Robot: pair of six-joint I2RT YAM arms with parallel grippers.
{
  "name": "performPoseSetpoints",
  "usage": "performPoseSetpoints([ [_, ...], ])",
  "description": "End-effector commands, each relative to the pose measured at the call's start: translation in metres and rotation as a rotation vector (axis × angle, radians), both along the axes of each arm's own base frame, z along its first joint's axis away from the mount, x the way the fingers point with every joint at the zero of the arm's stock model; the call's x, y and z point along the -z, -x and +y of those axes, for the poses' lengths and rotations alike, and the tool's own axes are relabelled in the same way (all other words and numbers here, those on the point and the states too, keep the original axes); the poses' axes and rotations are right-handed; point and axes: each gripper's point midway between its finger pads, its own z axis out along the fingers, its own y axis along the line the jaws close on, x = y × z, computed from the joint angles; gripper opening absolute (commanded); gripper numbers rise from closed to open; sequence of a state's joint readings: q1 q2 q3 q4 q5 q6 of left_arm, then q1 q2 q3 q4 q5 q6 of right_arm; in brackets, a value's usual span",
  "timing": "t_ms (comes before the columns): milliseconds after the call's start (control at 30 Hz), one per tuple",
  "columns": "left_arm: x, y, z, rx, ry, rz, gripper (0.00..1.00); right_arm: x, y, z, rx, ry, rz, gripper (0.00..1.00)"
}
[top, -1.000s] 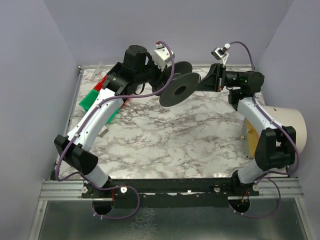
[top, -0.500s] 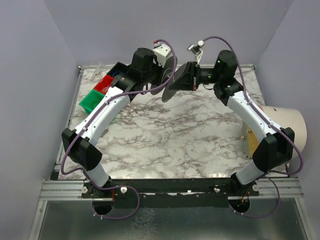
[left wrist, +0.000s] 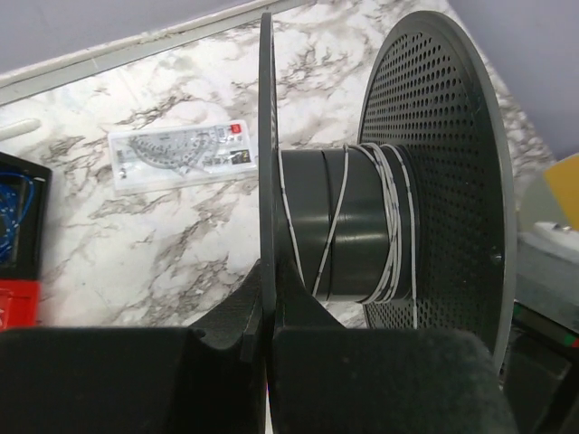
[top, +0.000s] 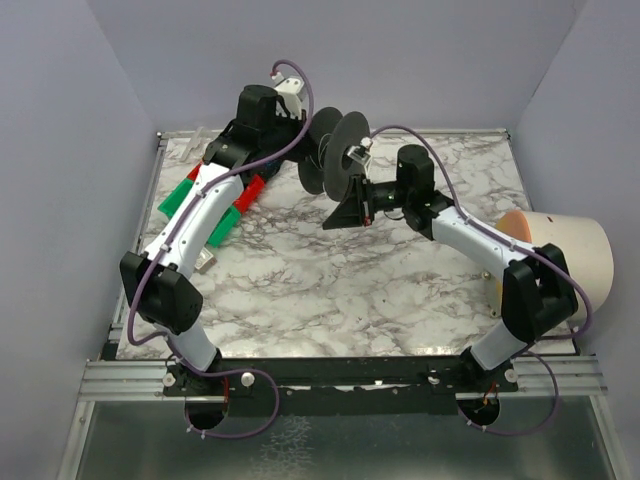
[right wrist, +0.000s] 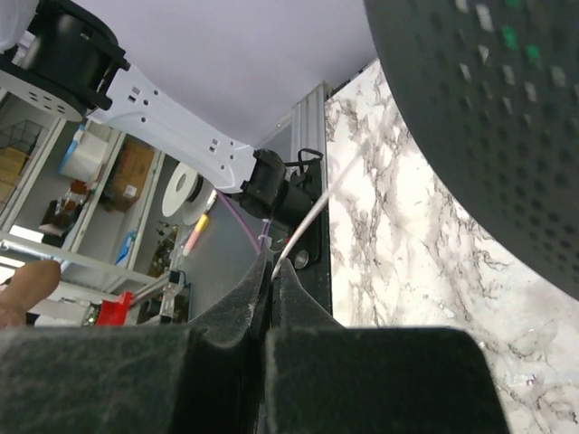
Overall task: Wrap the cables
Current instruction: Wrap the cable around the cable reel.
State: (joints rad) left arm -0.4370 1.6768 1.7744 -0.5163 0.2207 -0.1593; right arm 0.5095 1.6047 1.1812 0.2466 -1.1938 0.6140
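Observation:
The big black spool (top: pixel 338 152) hangs in the air at the back of the table, its perforated flange (left wrist: pixel 439 172) standing on edge. The cables (left wrist: pixel 393 226) are thin pale strands wound in a few turns around its hub. My left gripper (left wrist: pixel 265 312) is shut on the rim of the spool's other, thin flange (left wrist: pixel 266 136); from above, the left gripper (top: pixel 312 143) reaches in from the left. My right gripper (top: pixel 338 218) sits just in front of the spool, below it. That right gripper (right wrist: pixel 272 268) is shut on a free stretch of cable (right wrist: pixel 317 210) that runs up toward the spool (right wrist: pixel 488 108).
Red and green bins (top: pixel 188 196) sit on the table's left side under the left arm. A flat protractor pack (left wrist: pixel 176 158) lies on the marble behind the spool. A large beige cylinder (top: pixel 565 250) lies at the right edge beside the right arm.
The right gripper swung from the spool's right side, over its back, down to its front, carrying the cable strand. The left arm turned and shifted the spool slightly back and left.

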Motion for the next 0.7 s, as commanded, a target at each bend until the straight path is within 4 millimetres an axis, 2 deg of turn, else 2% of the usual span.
performPoseSetpoints([
  [0,-0.059,-0.005,-0.008,0.101,0.246,-0.079,0.00,0.002,0.010,0.004,-0.020,-0.042,-0.037,0.00],
  [133,-0.066,0.007,-0.013,0.186,0.305,-0.070,0.00,0.011,0.005,0.003,0.019,-0.053,-0.014,0.00],
  [233,-0.080,0.018,-0.013,0.247,0.352,-0.083,0.00,0.010,0.001,-0.003,0.049,-0.086,0.022,0.00],
  [400,-0.104,0.035,-0.009,0.337,0.387,-0.130,0.00,0.000,-0.007,-0.023,0.083,-0.138,0.037,0.00],
  [533,-0.113,0.048,-0.004,0.397,0.372,-0.163,0.00,-0.010,-0.008,-0.038,0.124,-0.163,0.011,0.00],
  [667,-0.127,0.063,-0.002,0.475,0.398,-0.184,0.00,-0.008,-0.023,-0.057,0.238,-0.167,0.028,0.00],
])
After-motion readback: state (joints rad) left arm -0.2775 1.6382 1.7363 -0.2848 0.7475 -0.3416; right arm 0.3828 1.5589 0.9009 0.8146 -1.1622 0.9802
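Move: The cable reel, its near flange already pinched in the left fingers, has its middle about 7 cm to the right of that hand, 2 cm ahead and 3 cm lower. From the right hand, which already grips the white cable, the reel is some 13 cm ahead, 1 cm right and 6 cm higher. On the table, about 30 cm below the left hand, lie the clear packet, 12 cm ahead and 4 cm right, and the red bin, 9 cm ahead and 22 cm left. The cable reel is carried up about 6 cm by the left hand, which keeps its pinch on the flange, rolls right side up some 20 degrees, swings clockwise nearly as much and eases slightly back. The right hand, still holding the white cable, first sinks about 2 cm below the reel, then swings some 4 cm right, a little forward and slightly up again. ##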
